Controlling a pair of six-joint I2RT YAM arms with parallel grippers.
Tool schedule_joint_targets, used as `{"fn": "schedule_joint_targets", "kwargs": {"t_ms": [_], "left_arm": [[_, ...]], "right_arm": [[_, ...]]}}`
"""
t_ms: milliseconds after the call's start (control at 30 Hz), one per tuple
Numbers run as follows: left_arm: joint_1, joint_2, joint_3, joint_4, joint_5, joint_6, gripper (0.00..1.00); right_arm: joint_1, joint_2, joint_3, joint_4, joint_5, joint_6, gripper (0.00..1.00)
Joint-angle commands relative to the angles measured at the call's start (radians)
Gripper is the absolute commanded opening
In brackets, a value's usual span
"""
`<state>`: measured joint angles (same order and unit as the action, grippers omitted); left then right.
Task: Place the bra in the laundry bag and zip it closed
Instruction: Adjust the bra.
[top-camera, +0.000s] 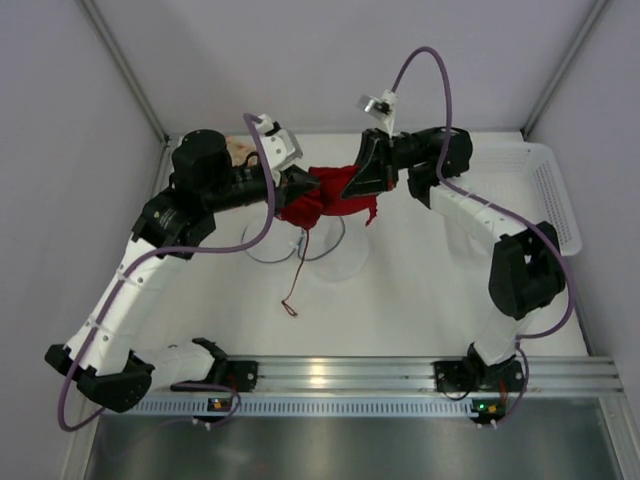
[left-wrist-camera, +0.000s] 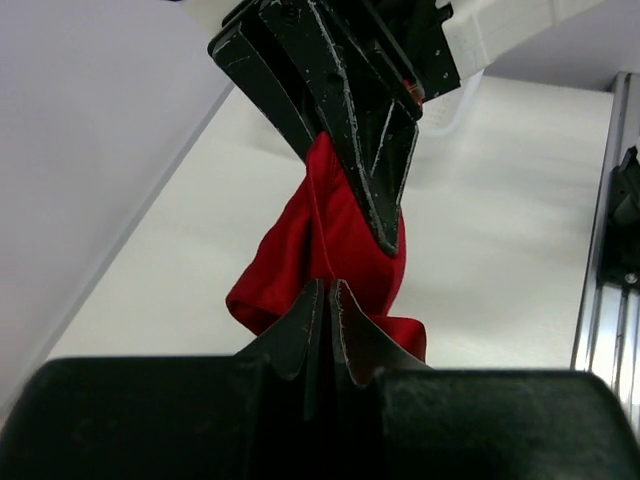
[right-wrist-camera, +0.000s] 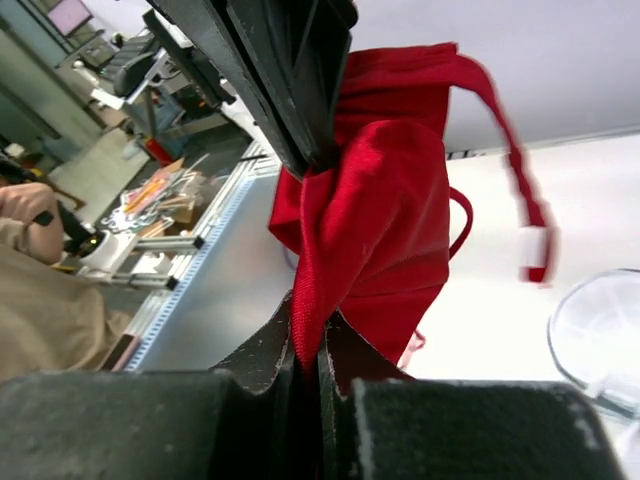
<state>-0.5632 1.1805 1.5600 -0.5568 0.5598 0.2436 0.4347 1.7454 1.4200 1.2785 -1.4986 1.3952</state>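
The red bra (top-camera: 330, 200) hangs bunched in the air over the back of the table, held from both sides. My left gripper (top-camera: 298, 186) is shut on its left end, and in the left wrist view the fingertips (left-wrist-camera: 314, 300) pinch red cloth (left-wrist-camera: 290, 270). My right gripper (top-camera: 358, 186) is shut on the right end, with a fold of the bra (right-wrist-camera: 390, 220) clamped between its fingers (right-wrist-camera: 345, 345). A thin strap (top-camera: 292, 290) dangles down to the table. The laundry bag (top-camera: 335, 262), a see-through round mesh shape, lies on the table under the bra.
A white perforated basket (top-camera: 545, 190) stands at the back right. A beige object (top-camera: 240, 150) lies behind the left arm. A metal rail (top-camera: 400, 375) runs along the near edge. Walls close in on the left, right and back.
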Motion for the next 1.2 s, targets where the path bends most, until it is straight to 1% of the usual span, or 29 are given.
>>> {"fn": "schedule_joint_targets", "kwargs": {"t_ms": [0,33,100,133,200,233,367,400,467,500,533,567,600,633,667,700,733,767,800,833,867,900,933,1000,1033,1067,1100,1133,1167], "left_arm": [[0.008,-0.010,0.018,-0.075,-0.009,0.146,0.00],[0.009,0.011,0.034,-0.075,-0.008,0.155,0.00],[0.008,0.028,0.069,-0.075,0.000,0.160,0.00],[0.009,0.039,0.078,-0.075,0.012,0.160,0.00],[0.009,0.053,0.113,-0.074,0.015,0.142,0.00],[0.009,0.070,0.126,-0.074,-0.010,0.111,0.00],[0.008,0.129,0.196,-0.017,-0.194,-0.067,0.01],[0.009,0.157,0.209,-0.017,-0.207,-0.122,0.01],[0.008,0.177,0.235,-0.017,-0.213,-0.182,0.01],[0.009,0.198,0.256,-0.017,-0.234,-0.234,0.01],[0.008,0.206,0.256,-0.017,-0.235,-0.240,0.01],[0.009,0.212,0.264,-0.018,-0.277,-0.283,0.01],[0.009,0.223,0.267,-0.018,-0.302,-0.314,0.00],[0.009,0.225,0.268,-0.018,-0.320,-0.328,0.00],[0.008,0.228,0.267,-0.018,-0.328,-0.336,0.00],[0.008,0.231,0.264,-0.017,-0.325,-0.342,0.00],[0.008,0.229,0.262,-0.017,-0.328,-0.349,0.00],[0.008,0.231,0.268,-0.018,-0.336,-0.359,0.00],[0.009,0.235,0.273,-0.017,-0.356,-0.375,0.00],[0.009,0.237,0.279,-0.018,-0.371,-0.391,0.00],[0.009,0.240,0.302,-0.018,-0.388,-0.405,0.00],[0.009,0.243,0.314,-0.018,-0.412,-0.432,0.00],[0.011,0.245,0.325,-0.020,-0.423,-0.447,0.00],[0.011,0.232,0.351,-0.020,-0.417,-0.463,0.01],[0.011,0.228,0.363,-0.018,-0.413,-0.469,0.01],[0.011,0.220,0.368,-0.018,-0.411,-0.478,0.01],[0.011,0.206,0.370,-0.018,-0.408,-0.490,0.01],[0.011,0.203,0.376,-0.015,-0.411,-0.503,0.01],[0.013,0.200,0.379,-0.017,-0.414,-0.513,0.01]], "right_arm": [[0.009,-0.027,-0.015,0.436,-0.115,0.047,0.08],[0.003,-0.030,-0.035,0.436,-0.115,0.038,0.32],[-0.027,-0.014,-0.032,0.435,-0.115,0.070,0.63],[-0.037,-0.003,-0.024,0.433,-0.114,0.114,0.99],[-0.069,0.008,-0.029,0.433,-0.079,0.142,0.99],[-0.082,0.009,-0.033,0.433,-0.059,0.152,0.99],[-0.181,0.016,0.016,0.432,0.067,0.224,0.99],[-0.197,0.019,0.020,0.432,0.101,0.234,0.99],[-0.217,0.014,0.017,0.408,0.109,0.214,1.00],[-0.217,0.009,0.010,0.331,0.109,0.161,0.99],[-0.217,0.006,0.005,0.331,0.115,0.112,0.99],[-0.217,-0.009,0.002,0.164,0.130,0.052,0.99],[-0.220,-0.020,-0.003,0.050,0.149,-0.125,0.99],[-0.221,-0.035,0.002,-0.140,0.175,-0.260,0.99],[-0.231,-0.085,0.017,-0.641,0.284,-0.441,0.99],[-0.234,-0.115,0.060,-1.088,0.422,-1.001,0.99],[-0.231,-0.128,0.230,-1.406,0.647,-1.258,0.99],[-0.153,-0.129,0.299,-1.571,0.881,-1.436,1.00],[-0.095,-0.123,0.347,-1.719,1.081,-1.566,0.99],[-0.062,-0.124,0.377,-1.719,1.071,-1.553,0.99],[-0.057,-0.151,0.358,-1.682,1.046,-1.515,0.99],[-0.060,-0.177,0.324,-1.591,1.031,-1.459,0.99],[-0.060,-0.208,0.219,-1.517,1.029,-1.440,0.99],[-0.057,-0.322,0.078,-1.373,1.000,-1.401,0.99],[-0.057,-0.357,-0.063,-1.219,1.002,-1.369,0.99],[-0.054,-0.419,-0.126,-1.166,1.002,-1.349,0.99],[-0.051,-0.444,-0.180,-1.112,1.000,-1.310,0.99],[-0.038,-0.463,-0.276,-1.025,1.000,-1.287,1.00],[-0.030,-0.493,-0.317,-0.989,0.999,-1.270,0.99]]}}
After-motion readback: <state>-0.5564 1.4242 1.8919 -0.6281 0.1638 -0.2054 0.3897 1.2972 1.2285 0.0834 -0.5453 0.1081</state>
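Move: The bra is stretched high over the table between the two shut grippers, its middle some 3 cm right of the left hand point and about 4 cm below it. From the right hand it lies roughly 3 cm left and about level in height. The open mesh laundry bag lies about 9 cm ahead of the left hand, 4 cm to its left and nearly 40 cm down; the floral bag some 27 cm ahead, 19 cm left, also on the table. Let go of the bra with the right gripper by opening it wide, draw it forward and to the right, and swing it clockwise some 60 degrees; overshoot forward, then come back to about 11 cm ahead of its start. Keep the left gripper shut on the bra and carry it about 8 cm forward, turning it counter-clockwise and lifting a little at the end. ##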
